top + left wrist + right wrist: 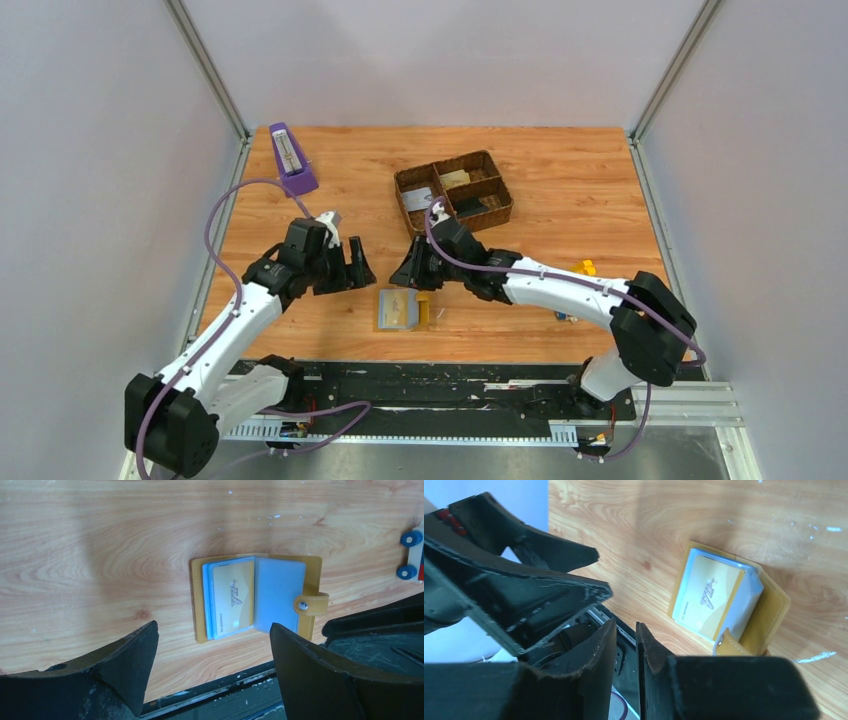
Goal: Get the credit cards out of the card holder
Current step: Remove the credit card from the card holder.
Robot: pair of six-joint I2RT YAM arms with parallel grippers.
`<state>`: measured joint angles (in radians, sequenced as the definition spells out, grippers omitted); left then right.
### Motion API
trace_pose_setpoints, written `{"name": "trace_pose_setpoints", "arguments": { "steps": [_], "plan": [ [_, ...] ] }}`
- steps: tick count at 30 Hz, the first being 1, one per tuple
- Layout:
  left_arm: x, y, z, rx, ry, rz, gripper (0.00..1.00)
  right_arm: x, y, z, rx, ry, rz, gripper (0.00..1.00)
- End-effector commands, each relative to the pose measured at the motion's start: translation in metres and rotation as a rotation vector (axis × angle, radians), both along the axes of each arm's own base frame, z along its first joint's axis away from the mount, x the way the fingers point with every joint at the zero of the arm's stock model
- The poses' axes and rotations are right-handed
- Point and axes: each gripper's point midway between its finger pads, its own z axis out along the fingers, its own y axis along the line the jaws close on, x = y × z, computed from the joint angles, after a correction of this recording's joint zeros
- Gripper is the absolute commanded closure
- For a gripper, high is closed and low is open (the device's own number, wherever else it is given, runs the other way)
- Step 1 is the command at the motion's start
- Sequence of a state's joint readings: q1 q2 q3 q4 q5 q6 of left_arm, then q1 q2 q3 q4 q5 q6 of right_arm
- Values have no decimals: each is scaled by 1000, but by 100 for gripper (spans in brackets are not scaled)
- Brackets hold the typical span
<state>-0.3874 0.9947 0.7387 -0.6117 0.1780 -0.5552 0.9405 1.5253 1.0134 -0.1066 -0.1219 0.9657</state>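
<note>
The card holder (400, 308) lies open on the wooden table near the front edge, mustard-yellow cover (313, 580) down and its snap tab to the right. A gold credit card (234, 600) sits in its left blue-grey pocket, also seen in the right wrist view (709, 597). My left gripper (358, 270) hangs to the left of and behind the holder, wide open and empty (214, 626). My right gripper (408, 272) hangs just behind the holder. Only a narrow gap shows between its jaws (626, 625), with nothing in it.
A brown woven compartment tray (455, 190) with flat cards in it stands behind the right gripper. A purple wedge-shaped object (291, 158) stands at the back left. A small yellow item (588, 267) lies at the right. The black base rail (430, 385) runs along the near edge.
</note>
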Motion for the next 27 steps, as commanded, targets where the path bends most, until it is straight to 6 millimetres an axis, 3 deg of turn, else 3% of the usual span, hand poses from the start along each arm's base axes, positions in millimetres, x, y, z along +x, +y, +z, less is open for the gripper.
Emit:
{"name": "trace_pose_setpoints", "arguments": {
  "steps": [1, 10, 16, 19, 27],
  "plan": [
    [6, -1, 6, -93, -9, 69, 11, -4, 4, -24, 15, 87, -43, 78],
    [0, -20, -18, -173, 84, 9, 21, -8, 7, -76, -44, 138, 0, 80],
    [-4, -23, -35, -162, 122, -41, 26, -9, -15, -107, -108, 178, -25, 81],
    [-7, -28, -47, -175, 153, -70, 36, -7, -31, -117, -136, 183, -51, 81],
    [-12, -45, -65, -260, 203, -146, 44, -3, -50, -125, -135, 189, -66, 81]
  ]
}}
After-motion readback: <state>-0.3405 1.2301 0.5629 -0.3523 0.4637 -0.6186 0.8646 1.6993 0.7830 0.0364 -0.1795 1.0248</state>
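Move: The card holder lies open almost under the right hand, about 13 cm below, 1 cm back and 2 cm to its right, with the VIP card some 2 cm left of the holder's middle. The basket stands about 27 cm beyond the holder and 11 cm to its right; the toy car is some 37 cm right of the holder and 4 cm farther out. From the left hand the holder is roughly 6 cm back, 9 cm right and 11 cm below. With its fingers kept nearly shut, the right hand drops about 13 cm onto the card holder, first almost straight down, then veering some 4 cm right over the last stretch, so that the tips come to press on the clear sleeve of the right half, just beside the spine. Meanwhile the left hand sinks about 7 cm, edging right and slightly back towards the holder's left edge, its wrist tipping down some 15 degrees and its wide-open fingers closing to a bit over half, until its right-hand finger comes up against that edge. ##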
